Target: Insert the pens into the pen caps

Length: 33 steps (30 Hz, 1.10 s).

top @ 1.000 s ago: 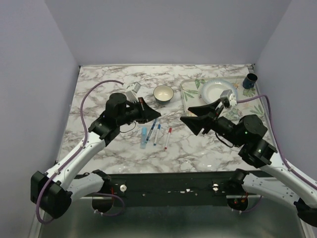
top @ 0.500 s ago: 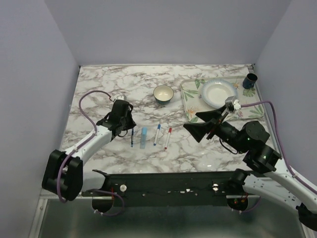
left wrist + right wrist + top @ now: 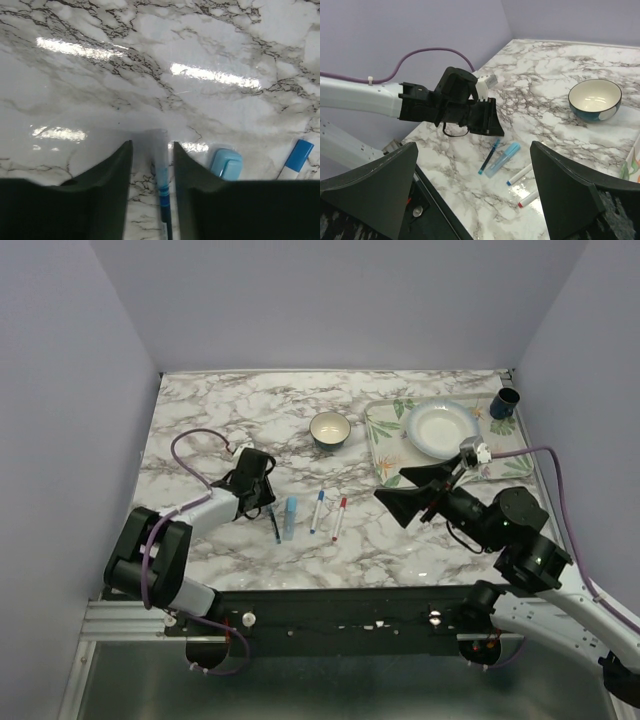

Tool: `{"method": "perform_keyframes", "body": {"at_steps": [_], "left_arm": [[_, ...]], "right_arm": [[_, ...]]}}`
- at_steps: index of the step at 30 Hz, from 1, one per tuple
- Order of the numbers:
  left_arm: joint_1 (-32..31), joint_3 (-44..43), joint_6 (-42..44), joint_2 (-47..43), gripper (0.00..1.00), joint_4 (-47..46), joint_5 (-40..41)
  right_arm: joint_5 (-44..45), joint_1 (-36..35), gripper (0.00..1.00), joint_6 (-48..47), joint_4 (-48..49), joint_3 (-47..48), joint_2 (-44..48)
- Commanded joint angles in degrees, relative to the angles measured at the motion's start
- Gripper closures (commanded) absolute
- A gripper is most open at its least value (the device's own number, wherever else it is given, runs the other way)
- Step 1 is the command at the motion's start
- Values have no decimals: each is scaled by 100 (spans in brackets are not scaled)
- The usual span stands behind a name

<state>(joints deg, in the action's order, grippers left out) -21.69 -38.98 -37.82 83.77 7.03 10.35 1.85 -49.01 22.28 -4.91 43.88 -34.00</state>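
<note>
Four pens lie side by side on the marble table (image 3: pixel 200 420). From the left they are a slim dark blue pen (image 3: pixel 274 525), a light blue highlighter (image 3: pixel 290 518), a white pen with a blue end (image 3: pixel 317 510) and a white pen with a red end (image 3: pixel 339 518). My left gripper (image 3: pixel 268 502) sits low over the dark blue pen's far end. Its jaws are apart and the pen (image 3: pixel 163 200) lies loose on the table between them, with the highlighter (image 3: pixel 226 163) just to the right. My right gripper (image 3: pixel 390 485) hovers wide open right of the pens, holding nothing. No separate pen caps are in view.
A small bowl (image 3: pixel 330 428) stands behind the pens. At the back right, a floral tray (image 3: pixel 385 455) carries a white plate (image 3: pixel 440 427), and a dark blue cup (image 3: pixel 505 402) stands in the corner. The left arm's purple cable (image 3: pixel 195 440) loops over the table.
The left arm swung left and down, laid the dark blue pen on the table beside the highlighter, and its jaws parted. The right gripper opened wider and drew back slightly.
</note>
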Motion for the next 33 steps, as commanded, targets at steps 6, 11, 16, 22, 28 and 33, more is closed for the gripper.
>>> {"method": "perform_keyframes", "body": {"at_steps": [6,11,16,22,28,33], "left_arm": [[25,-821,562,-1913,1,906,-608],[16,-1322,1426,-2829,1,897,-2290],[16,-868,1752,-3901,1,355,-3249],[7,83,1532,-5185,1,-667,-3557],[16,198,1620,-5564,1,-826,-3478],[16,58,1778,-5511,1,-536,-3434]], "right_arm": [[131,23,0,276,-713,174,-292],[473,15,0,285,-924,139,-64],[1177,15,0,259,-1161,296,235],[1354,6,0,408,-1337,683,245],[1309,15,0,839,-1390,710,-115],[1283,6,0,910,-1382,631,-344]]}}
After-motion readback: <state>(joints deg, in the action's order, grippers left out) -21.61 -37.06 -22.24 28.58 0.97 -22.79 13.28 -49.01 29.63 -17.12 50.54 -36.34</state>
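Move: The capped dark blue pen lies on the table under the left hand, its cap already between the loosened fingertips; its middle is about 4 cm back from the hand and 1 cm to the right. The light blue pen lies 5 cm right and 4 cm back, the blue marker 13 cm right and 2 cm back, all around fingertip height. From the right hand, the dark blue pen is roughly 10 cm ahead, 26 cm left and 32 cm down. The left fingers, already part open around the cap, spread fully and leave the pen as the hand lifts about 30 cm, first straight up, then also drawing back some 11 cm and a little right. The wrist tips the fingers up from the table and turns clockwise. The empty right hand, fingers wide, sways about 4 cm down, right and up, then forward and down again. ##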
